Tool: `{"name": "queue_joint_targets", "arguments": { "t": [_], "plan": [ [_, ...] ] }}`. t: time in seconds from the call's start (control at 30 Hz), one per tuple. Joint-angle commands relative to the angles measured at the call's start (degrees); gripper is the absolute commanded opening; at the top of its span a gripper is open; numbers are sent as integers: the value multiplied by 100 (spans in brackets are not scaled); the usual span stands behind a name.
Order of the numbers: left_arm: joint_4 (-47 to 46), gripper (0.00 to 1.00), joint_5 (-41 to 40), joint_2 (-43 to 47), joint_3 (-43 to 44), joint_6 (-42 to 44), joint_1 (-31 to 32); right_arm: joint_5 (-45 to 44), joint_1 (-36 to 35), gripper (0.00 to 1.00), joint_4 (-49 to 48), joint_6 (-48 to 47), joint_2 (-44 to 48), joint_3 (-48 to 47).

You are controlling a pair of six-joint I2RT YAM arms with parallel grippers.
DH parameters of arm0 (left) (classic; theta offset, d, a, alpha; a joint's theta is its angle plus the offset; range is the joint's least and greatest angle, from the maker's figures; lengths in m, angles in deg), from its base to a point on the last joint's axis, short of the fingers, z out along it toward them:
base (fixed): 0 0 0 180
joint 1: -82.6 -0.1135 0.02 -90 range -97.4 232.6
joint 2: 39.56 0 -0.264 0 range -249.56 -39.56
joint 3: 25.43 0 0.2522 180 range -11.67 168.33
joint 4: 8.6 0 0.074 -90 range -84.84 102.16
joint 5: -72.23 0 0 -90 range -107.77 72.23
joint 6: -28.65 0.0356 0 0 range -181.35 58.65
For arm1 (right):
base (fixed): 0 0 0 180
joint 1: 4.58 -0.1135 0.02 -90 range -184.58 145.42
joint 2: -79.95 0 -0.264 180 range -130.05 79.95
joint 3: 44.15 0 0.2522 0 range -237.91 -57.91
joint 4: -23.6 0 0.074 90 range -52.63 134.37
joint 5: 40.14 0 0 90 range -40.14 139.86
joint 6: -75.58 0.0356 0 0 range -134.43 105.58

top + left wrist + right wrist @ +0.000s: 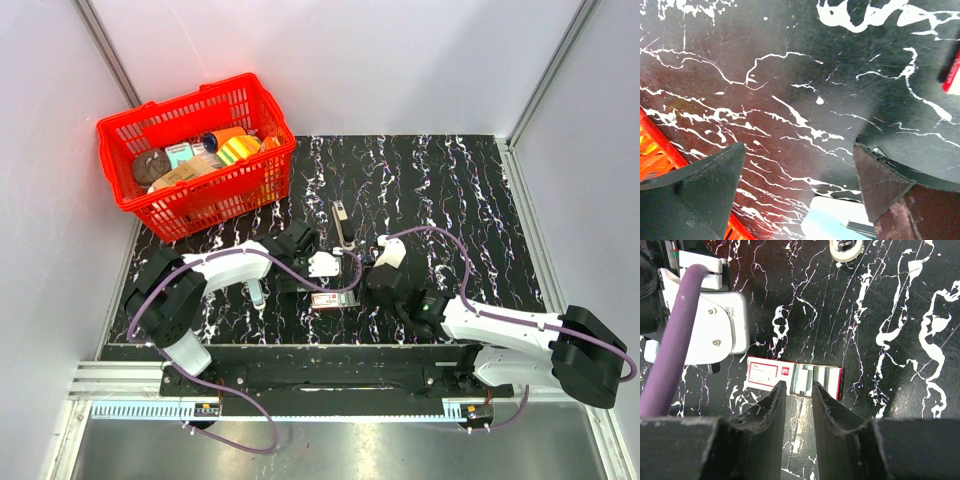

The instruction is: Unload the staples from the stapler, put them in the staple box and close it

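Observation:
The stapler (342, 222) lies on the black marbled table (450, 200), slim, dark with silvery parts, pointing away from the arms. A pale rounded end with metal inside at the top edge of the right wrist view (845, 247) looks like its near end. My left gripper (296, 262) (799, 146) is wide open and empty, left of the stapler, over bare table. My right gripper (358, 288) (796, 384) is narrowly open and empty. Its fingertips are at the near edge of the red-and-white staple box (325, 300) (795, 379), which lies open with staple strips showing.
A red basket (130, 135) with several items stands at the back left, and its rim shows in the left wrist view (655, 150). A pale blue-white bar (257, 292) (837, 222) lies under the left arm. The left wrist camera housing (710, 325) sits close beside the box.

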Motion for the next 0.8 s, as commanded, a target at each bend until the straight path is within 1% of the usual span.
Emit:
{"name": "queue_joint_targets", "arguments": {
  "t": [0.0, 0.13, 0.17, 0.3, 0.4, 0.53, 0.6, 0.77],
  "plan": [
    [525, 95, 569, 15, 66, -365, 73, -234, 18, 33, -229, 58, 91, -5],
    [604, 95, 569, 129, 233, -471, 73, -225, 18, 33, -229, 58, 92, 4],
    [648, 96, 708, 155, 294, -497, 73, -234, 18, 33, -238, 67, 109, -4],
    [806, 96, 683, 287, 637, -681, 56, -225, 10, 33, -247, 58, 109, 13],
    [894, 97, 622, 367, 953, -980, 21, -225, 18, 33, -255, 59, 109, 31],
    [1298, 97, 744, 410, 1332, -1367, -93, -234, 18, 33, -264, 67, 109, 48],
    [1386, 96, 929, 533, 1201, -1272, -102, -243, 18, 33, -256, 67, 135, 48],
    [1808, 93, 1720, 824, 674, -542, -94, -243, 18, 33, -255, 67, 162, 66]
  ]
}}
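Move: The small staple strip lies on the table close by the rear fingertip of my left hand, about 5 cm back from my hand point, nearly level sideways and 2 cm below. The light-blue stapler is some 6 cm to my left and 5 cm back, the staple box 12 cm right and 7 cm back. From my idle right hand the strip is roughly 17 cm left, 2 cm ahead and 8 cm lower. Keeping my left fingers wide open and low, I first draw the hand back a good 2 cm, the rear finger seeming to push the staple strip along the table. Then I lift clear of the strip, about 6 cm up, shifting some 2 cm right while the hand rolls around 10 degrees, its left side dipping. ##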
